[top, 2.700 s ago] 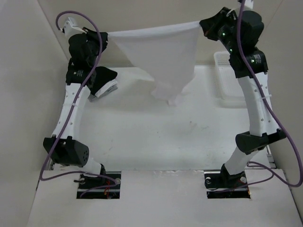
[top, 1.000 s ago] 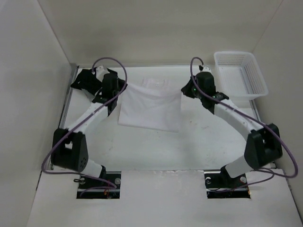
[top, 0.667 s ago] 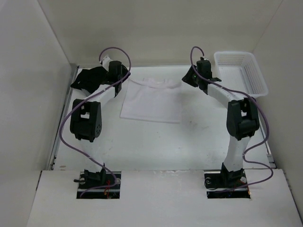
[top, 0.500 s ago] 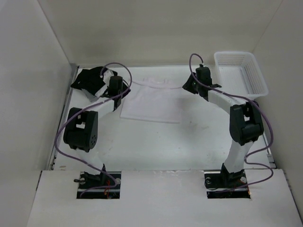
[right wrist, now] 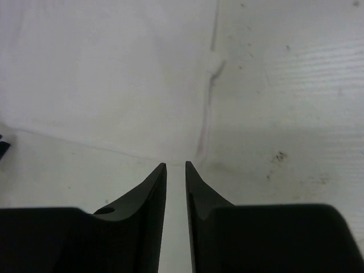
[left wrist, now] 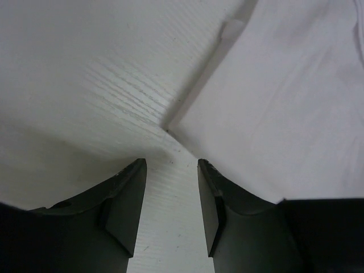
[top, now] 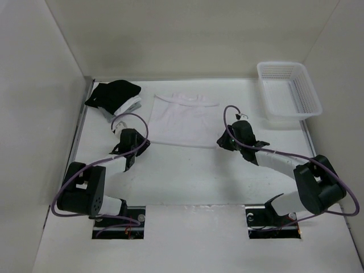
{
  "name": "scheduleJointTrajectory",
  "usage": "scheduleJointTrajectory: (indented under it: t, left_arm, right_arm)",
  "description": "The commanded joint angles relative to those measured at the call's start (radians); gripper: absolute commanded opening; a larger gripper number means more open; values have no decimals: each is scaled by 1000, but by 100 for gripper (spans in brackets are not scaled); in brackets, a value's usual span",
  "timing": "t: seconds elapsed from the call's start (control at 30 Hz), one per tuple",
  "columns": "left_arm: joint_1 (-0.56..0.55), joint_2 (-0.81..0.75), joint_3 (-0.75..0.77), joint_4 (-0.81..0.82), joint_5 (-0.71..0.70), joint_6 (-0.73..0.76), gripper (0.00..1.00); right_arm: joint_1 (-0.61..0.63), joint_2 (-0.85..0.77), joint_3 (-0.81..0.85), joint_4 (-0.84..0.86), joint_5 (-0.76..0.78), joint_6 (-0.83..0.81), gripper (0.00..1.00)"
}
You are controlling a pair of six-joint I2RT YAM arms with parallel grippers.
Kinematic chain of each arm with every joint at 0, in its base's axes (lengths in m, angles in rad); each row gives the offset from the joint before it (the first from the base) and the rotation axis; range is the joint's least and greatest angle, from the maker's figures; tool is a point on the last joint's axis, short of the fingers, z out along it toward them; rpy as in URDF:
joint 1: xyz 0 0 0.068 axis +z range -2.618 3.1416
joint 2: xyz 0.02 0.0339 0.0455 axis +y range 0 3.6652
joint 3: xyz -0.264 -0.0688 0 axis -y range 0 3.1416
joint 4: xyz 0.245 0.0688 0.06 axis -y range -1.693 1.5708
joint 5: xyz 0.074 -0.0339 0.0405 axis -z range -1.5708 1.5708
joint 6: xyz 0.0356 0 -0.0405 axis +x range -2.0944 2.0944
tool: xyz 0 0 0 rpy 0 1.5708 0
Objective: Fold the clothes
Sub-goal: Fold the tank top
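The clothes, a thin white sleeveless top (top: 185,118), lies spread flat on the table toward the back, neck end farthest from me. My left gripper (top: 141,146) sits low just off its near left corner, open, with only bare table between the fingers (left wrist: 128,193). In the left wrist view the top (left wrist: 284,108) fills the upper right, its corner just ahead of the left gripper (left wrist: 170,168). My right gripper (top: 221,142) is at the near right corner. In the right wrist view the right gripper (right wrist: 175,166) shows a narrow empty gap, with the top's hem (right wrist: 114,74) just beyond the tips.
A black-and-white folded garment pile (top: 114,95) lies at the back left corner. A white plastic basket (top: 288,88) stands at the back right. Enclosure walls rise on the left, back and right. The table (top: 187,170) is white.
Both grippers have let go of the top, which now lies flat. Both arms drew back from its far corners to its near corners and lowered. The right jaws have opened slightly.
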Motion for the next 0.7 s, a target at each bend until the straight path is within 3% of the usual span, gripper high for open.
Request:
scheduleJointTrajectory:
  t: [0.0,0.17,0.67]
  left_arm:
    - [30,41,-11,144,95,-25,40]
    - [62,94,-6,187,92,-56,36]
    - [70,159,26,204,72,-80,8]
  right_arm:
    - [5,-29,-54,100,38,32,29]
    - [5,-8,-122,179,33,78,40]
    - [-10,89,-134,270,-4,160,46]
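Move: The tank top lies folded across with its near edge towards the arms. Its near left corner is about 3 cm ahead of the left hand and 1 cm below; the strap end lies some 18 cm ahead and 15 cm right, the clothes pile 18 cm ahead and 13 cm left. From the right hand, the near right corner is about 1 cm ahead, 1 cm left and 5 cm below; the white basket stands roughly 22 cm ahead and 27 cm right. Left hand eases 3 cm forward, pinching the near left corner; right sinks about 4 cm, opening at its corner. ##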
